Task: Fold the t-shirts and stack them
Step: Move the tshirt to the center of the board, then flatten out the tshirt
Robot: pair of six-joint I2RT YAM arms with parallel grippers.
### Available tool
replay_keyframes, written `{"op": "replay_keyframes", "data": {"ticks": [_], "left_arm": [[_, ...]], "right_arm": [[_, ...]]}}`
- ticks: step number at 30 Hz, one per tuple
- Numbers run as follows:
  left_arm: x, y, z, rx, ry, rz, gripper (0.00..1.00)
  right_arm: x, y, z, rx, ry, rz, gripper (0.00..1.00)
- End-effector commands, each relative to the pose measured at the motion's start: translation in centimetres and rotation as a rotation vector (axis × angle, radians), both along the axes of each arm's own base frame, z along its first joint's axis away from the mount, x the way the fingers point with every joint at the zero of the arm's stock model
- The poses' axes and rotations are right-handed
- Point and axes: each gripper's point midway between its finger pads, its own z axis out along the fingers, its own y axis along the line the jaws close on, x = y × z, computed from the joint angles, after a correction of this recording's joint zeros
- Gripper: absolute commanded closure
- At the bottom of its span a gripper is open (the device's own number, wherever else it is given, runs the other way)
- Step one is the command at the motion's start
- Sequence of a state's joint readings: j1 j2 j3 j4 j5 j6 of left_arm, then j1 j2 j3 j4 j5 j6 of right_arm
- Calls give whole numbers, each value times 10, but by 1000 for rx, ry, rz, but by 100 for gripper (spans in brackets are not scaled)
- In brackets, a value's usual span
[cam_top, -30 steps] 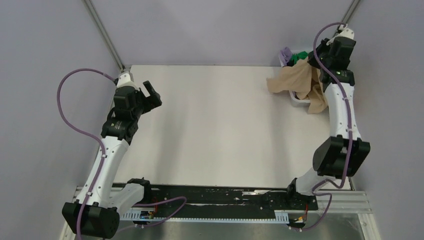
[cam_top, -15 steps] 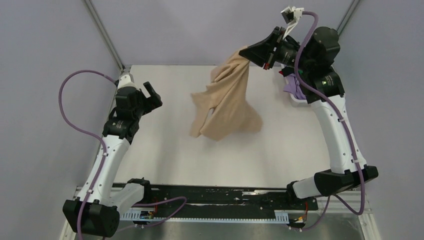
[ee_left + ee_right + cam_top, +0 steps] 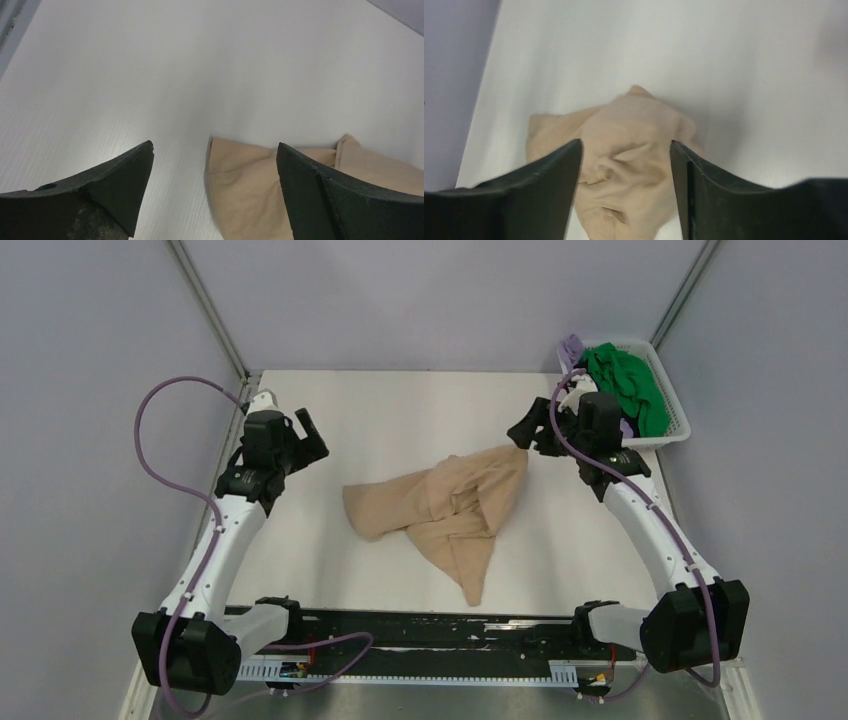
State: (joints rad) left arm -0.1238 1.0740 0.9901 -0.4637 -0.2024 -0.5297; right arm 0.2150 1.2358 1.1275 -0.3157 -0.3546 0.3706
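Observation:
A tan t-shirt point(image 3: 445, 505) lies crumpled on the middle of the white table point(image 3: 400, 410), one narrow part trailing toward the near edge. My right gripper point(image 3: 522, 435) hovers at the shirt's far right corner. In the right wrist view its jaws point(image 3: 625, 143) stand apart, with the wrinkled tan cloth point(image 3: 634, 120) lying loose below and between them. My left gripper point(image 3: 310, 435) is open over bare table, left of the shirt. The left wrist view shows the shirt's edge point(image 3: 250, 185) ahead of the open jaws point(image 3: 215, 145). A green t-shirt point(image 3: 630, 385) and a lilac one point(image 3: 572, 348) sit in the basket.
The white lattice basket point(image 3: 672, 430) stands at the table's far right corner, just behind my right arm. Grey walls and frame posts close in the back and sides. A black rail runs along the near edge.
The right arm swung the tan shirt out of the basket, carried it left, and laid it on the table. Its jaws have come apart off the cloth. The left arm shifted only slightly.

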Motion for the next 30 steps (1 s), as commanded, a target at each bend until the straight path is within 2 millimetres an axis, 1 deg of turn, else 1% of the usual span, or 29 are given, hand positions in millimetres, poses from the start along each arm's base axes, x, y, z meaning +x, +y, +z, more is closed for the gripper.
{"op": "replay_keyframes", "data": {"ticks": [1,3,4,6,8,11,16,18,19,21,23,24,25,26,27,28,29,30], "left_arm": [[2,-16,-5,-32,27,-79,0],[2,-26,-10,-58,40,-130,0],[2,-32,-13,-76,46,-163,0],[4,-43,-16,-102,42,-220,0],[4,-51,-20,-117,51,-262,0],[3,-60,-28,-140,66,-309,0],[1,-55,-38,-117,120,-297,0],[1,-54,-39,-112,120,-293,0],[1,-57,-40,-124,120,-303,0],[2,-63,-43,-141,123,-332,0],[0,-61,-49,-127,150,-312,0],[-5,-59,-55,-117,177,-298,0],[-8,-55,-55,-91,177,-260,0],[-16,-52,-63,-79,199,-236,0],[-21,-50,-59,-78,184,-208,0],[-28,-50,-68,-87,204,-197,0],[-32,-52,-65,-118,187,-186,0],[-40,-53,-73,-145,196,-170,0]], "right_arm": [[17,-73,-39,-146,57,-343,22],[21,-84,-45,-170,70,-408,3],[22,-86,-45,-174,68,-422,0],[24,-84,-42,-170,60,-407,0],[21,-73,-39,-148,56,-346,0],[15,-60,-42,-110,49,-276,0],[11,-41,-36,-16,25,-202,0],[9,-40,-31,-6,18,-208,0],[8,-39,-26,0,12,-213,0],[0,-34,-17,6,7,-194,0],[-9,-30,-15,-1,-14,-197,0],[-12,-29,-20,-9,-16,-207,0],[-16,-28,-26,-14,-1,-207,0],[-22,-26,-33,-22,30,-197,0],[-29,-24,-40,-30,67,-192,0],[-37,-21,-48,-38,105,-183,0],[-46,-17,-59,-46,138,-163,0],[-56,-9,-68,-48,165,-135,0]]}}
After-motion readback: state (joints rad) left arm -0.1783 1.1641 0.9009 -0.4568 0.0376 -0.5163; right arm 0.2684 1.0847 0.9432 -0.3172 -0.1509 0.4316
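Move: The tan t-shirt lies crumpled over the middle of the board, its centre some 25 cm below my right hand, about 12 cm to that hand's left and 9 cm nearer the base; its right end is almost straight below, roughly 3 cm back. The white basket is about 26 cm to the right, 13 cm farther out and 20 cm lower. From my left hand, the shirt's left end lies roughly 11 cm right, 6 cm back and 22 cm down. I finish opening my right fingers, already partly apart, while that hand swings about 7 cm right and 6 cm down, turning clockwise, then comes back left, drawing back towards the base and rising slightly at the end. Meanwhile my open left hand sinks about 6 cm and moves as far right, towards the shirt's left end, turning some 15 degrees clockwise and tipping down; neither hand grips anything yet. ##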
